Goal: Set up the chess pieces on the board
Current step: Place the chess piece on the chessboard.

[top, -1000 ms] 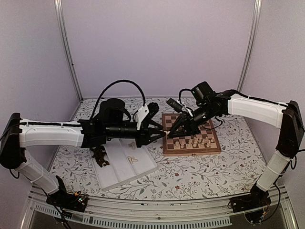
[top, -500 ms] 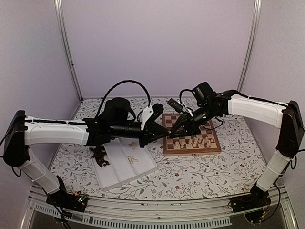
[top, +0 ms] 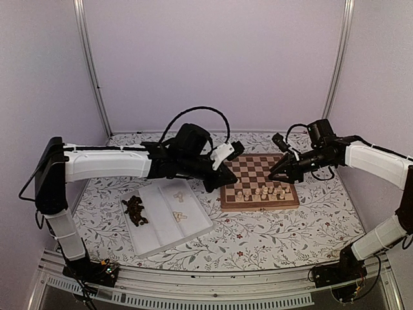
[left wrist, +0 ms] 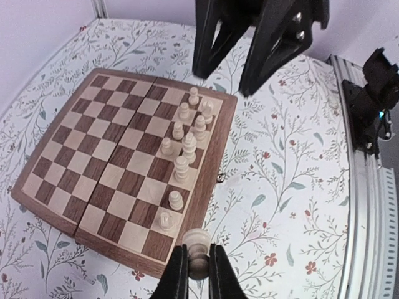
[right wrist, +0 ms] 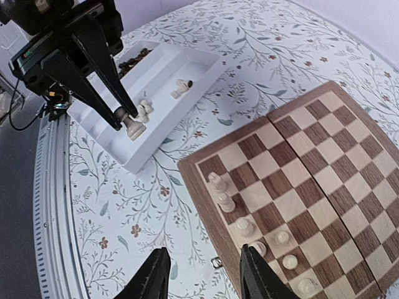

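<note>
The chessboard (top: 248, 169) lies right of centre, with several cream chess pieces (top: 261, 192) along its near edge. It also shows in the left wrist view (left wrist: 118, 156) and the right wrist view (right wrist: 312, 168). My left gripper (top: 218, 184) hovers by the board's near left corner. In its wrist view it (left wrist: 198, 255) is shut on a cream piece (left wrist: 198, 238), held just off the board's rim. The right wrist view shows that piece too (right wrist: 133, 128). My right gripper (top: 273, 174) is open and empty above the board's right part (right wrist: 202, 277).
A white three-compartment tray (top: 193, 227) lies left of the board. It holds a heap of dark brown pieces (top: 134, 210) in its left compartment and a few cream pieces (top: 179, 215) further right. The table has a floral cloth and a metal rail along its near edge.
The two grippers were together at the board's left edge. The right arm has drawn back to the right. The left arm has swung round and now holds the cream piece by the board's corner.
</note>
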`<state>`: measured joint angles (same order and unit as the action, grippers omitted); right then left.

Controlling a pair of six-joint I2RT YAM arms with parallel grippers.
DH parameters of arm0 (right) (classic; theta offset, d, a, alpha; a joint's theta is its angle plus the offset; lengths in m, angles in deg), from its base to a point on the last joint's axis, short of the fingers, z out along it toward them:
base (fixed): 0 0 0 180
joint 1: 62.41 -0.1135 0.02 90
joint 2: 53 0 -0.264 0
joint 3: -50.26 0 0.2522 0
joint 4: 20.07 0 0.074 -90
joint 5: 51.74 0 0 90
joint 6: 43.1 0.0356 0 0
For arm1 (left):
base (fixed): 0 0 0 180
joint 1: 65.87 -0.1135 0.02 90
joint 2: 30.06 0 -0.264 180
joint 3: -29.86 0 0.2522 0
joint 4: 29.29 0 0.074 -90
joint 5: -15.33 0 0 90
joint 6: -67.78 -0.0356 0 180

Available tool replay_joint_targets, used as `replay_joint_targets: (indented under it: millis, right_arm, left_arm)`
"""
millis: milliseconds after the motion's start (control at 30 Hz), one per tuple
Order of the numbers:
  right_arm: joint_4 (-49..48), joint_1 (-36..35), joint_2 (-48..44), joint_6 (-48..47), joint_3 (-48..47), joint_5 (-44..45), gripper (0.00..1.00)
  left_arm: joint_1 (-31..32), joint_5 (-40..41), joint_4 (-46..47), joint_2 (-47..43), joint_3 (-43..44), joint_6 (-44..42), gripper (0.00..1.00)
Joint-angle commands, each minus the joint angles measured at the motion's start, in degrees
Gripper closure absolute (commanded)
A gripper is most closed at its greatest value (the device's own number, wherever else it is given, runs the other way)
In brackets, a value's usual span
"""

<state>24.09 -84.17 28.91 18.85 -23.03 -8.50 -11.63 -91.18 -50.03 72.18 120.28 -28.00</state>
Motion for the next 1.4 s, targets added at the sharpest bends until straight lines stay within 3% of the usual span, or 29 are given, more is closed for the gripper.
replay_joint_targets:
  millis: [0,267,467,1367]
  right_arm:
    - [-7.33,3.38,-3.88,-0.15,5.8,3.25,0.58]
    - [-9.38,3.46,-6.2,-2.41,7.97,6.89,0.57]
    - [-9.81,3.39,-7.44,-3.28,8.73,7.83,0.56]
    - [-9.27,3.39,-7.07,-4.67,9.34,6.95,0.55]
  left_arm:
    - [-1.85,3.16,-13.97,6.32,6.92,-0.71,0.99]
    - [-2.78,6.2,-26.81,18.11,23.65,-0.37,0.98]
    - [-3.35,9.72,-32.82,23.44,30.91,0.2,0.98]
    - [-3.43,9.71,-37.67,33.55,39.63,1.0,0.95]
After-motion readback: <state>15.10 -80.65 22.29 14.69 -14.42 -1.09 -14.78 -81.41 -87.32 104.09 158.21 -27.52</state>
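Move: Ahead and below the left hand, which already grips the white pawn, lies the empty square for it: left-edge file, second row, about 7 cm forward, straight in line sideways and some 15 cm down. The knight stands about 4 cm ahead and 3 cm right of that hand, the slim bishop beside it 4 cm ahead and 6 cm right, both some 13 cm down. From the open right hand, the square is roughly 6 cm ahead, 8 cm left and 16 cm down. Swinging down and forward at first, then sinking almost straight down, the left hand carries the pawn some 13 cm down and 7 cm out, onto the left-edge square just beyond the empty near corner. Its wrist tilts about 30 degrees so the fingers point more steeply down; they stay shut on the pawn. The right hand clears off about 3 cm to its right and waits open. ##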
